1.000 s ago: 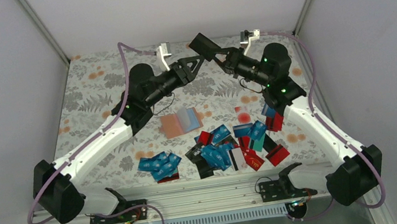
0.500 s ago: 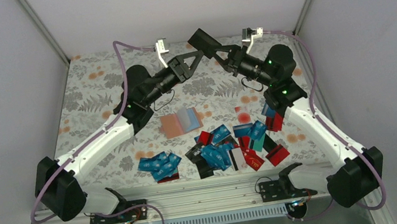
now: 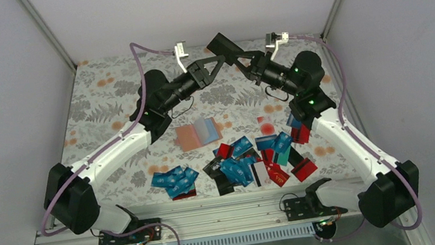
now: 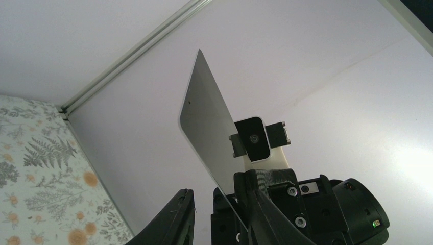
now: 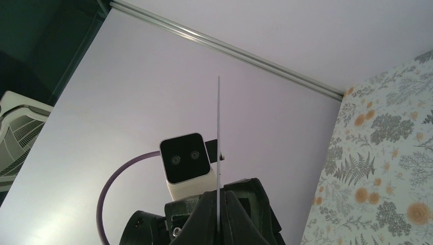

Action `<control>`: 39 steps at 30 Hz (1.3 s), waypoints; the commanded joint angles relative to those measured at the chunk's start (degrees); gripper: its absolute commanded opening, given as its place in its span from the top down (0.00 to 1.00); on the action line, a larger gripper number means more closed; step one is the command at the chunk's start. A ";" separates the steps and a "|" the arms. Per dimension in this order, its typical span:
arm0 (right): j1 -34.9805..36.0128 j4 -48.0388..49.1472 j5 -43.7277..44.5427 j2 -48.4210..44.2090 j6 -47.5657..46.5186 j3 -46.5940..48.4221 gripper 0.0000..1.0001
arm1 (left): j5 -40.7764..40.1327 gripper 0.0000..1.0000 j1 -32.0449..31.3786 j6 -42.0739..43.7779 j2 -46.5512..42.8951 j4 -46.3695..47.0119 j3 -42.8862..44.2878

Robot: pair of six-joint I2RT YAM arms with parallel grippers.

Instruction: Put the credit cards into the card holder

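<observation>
A black credit card [image 3: 225,45] is held up in the air over the back of the table, with my right gripper [image 3: 240,59] shut on it from the right. In the right wrist view the card [image 5: 218,127] shows edge-on, pinched between the jaws of my right gripper [image 5: 218,196]. My left gripper [image 3: 219,60] meets it from the left. Its jaws straddle the card's [image 4: 209,127] lower edge; one finger lies against it and the other finger [image 4: 178,214] stands apart, so my left gripper [image 4: 217,199] is open. The tan-pink card holder [image 3: 188,137] lies flat mid-table with a pale blue card [image 3: 207,128] on its right part. More credit cards [image 3: 240,161] lie in front of it.
A second small group of blue cards [image 3: 175,179] lies at the near left. The floral table cover [image 3: 96,108] is walled by white panels at the back and both sides. Each arm's wrist camera [image 4: 254,139] sits close to the other gripper.
My left gripper's jaws have narrowed around the raised black card and its arm has shifted slightly. The right gripper has kept its hold and lifted the card a little.
</observation>
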 commanded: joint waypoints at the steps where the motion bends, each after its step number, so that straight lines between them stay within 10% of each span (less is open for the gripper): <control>1: 0.02 3.12 -1.75 -1.88 0.54 -0.75 0.96 | 1.22 0.74 0.37 -0.19 0.97 2.82 1.53; 19: -0.02 -4.58 -2.25 -3.23 -4.87 -1.36 0.85 | 1.72 0.98 0.85 -0.06 1.36 0.99 1.43; 26: -2.93 -26.99 0.99 -2.94 -19.89 -1.46 0.47 | -2.16 0.98 3.36 10.01 1.00 -26.66 4.58; 39: -5.06 -37.28 3.41 -2.72 -30.10 -9.38 0.39 | -2.33 0.98 4.28 26.64 21.68 -61.08 18.91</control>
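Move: The black card is in the air, held by its edge in the right fingers, its other side already between the left hand's parted fingers. Its middle lies about 4 cm ahead of the left hand, 3 cm to its right and 1 cm above; from the right hand it is some 3 cm ahead, 4 cm left and 1 cm above. The open card holder lies roughly 40 cm below the left hand, 10 cm to its left and 1 cm ahead. Almost in place at first, the left hand shuts its slightly parted fingers on the black card to take it over, and only then do the right fingers, pinching it until now, open and let go. The two hands then part, both sinking fast with their fingertips tipping down: the left carries the card some 22 cm down and about 6 cm forward, turning roughly 45 degrees, while the right, empty and open, drops some 18 cm and draws off to the right, away from the card. ##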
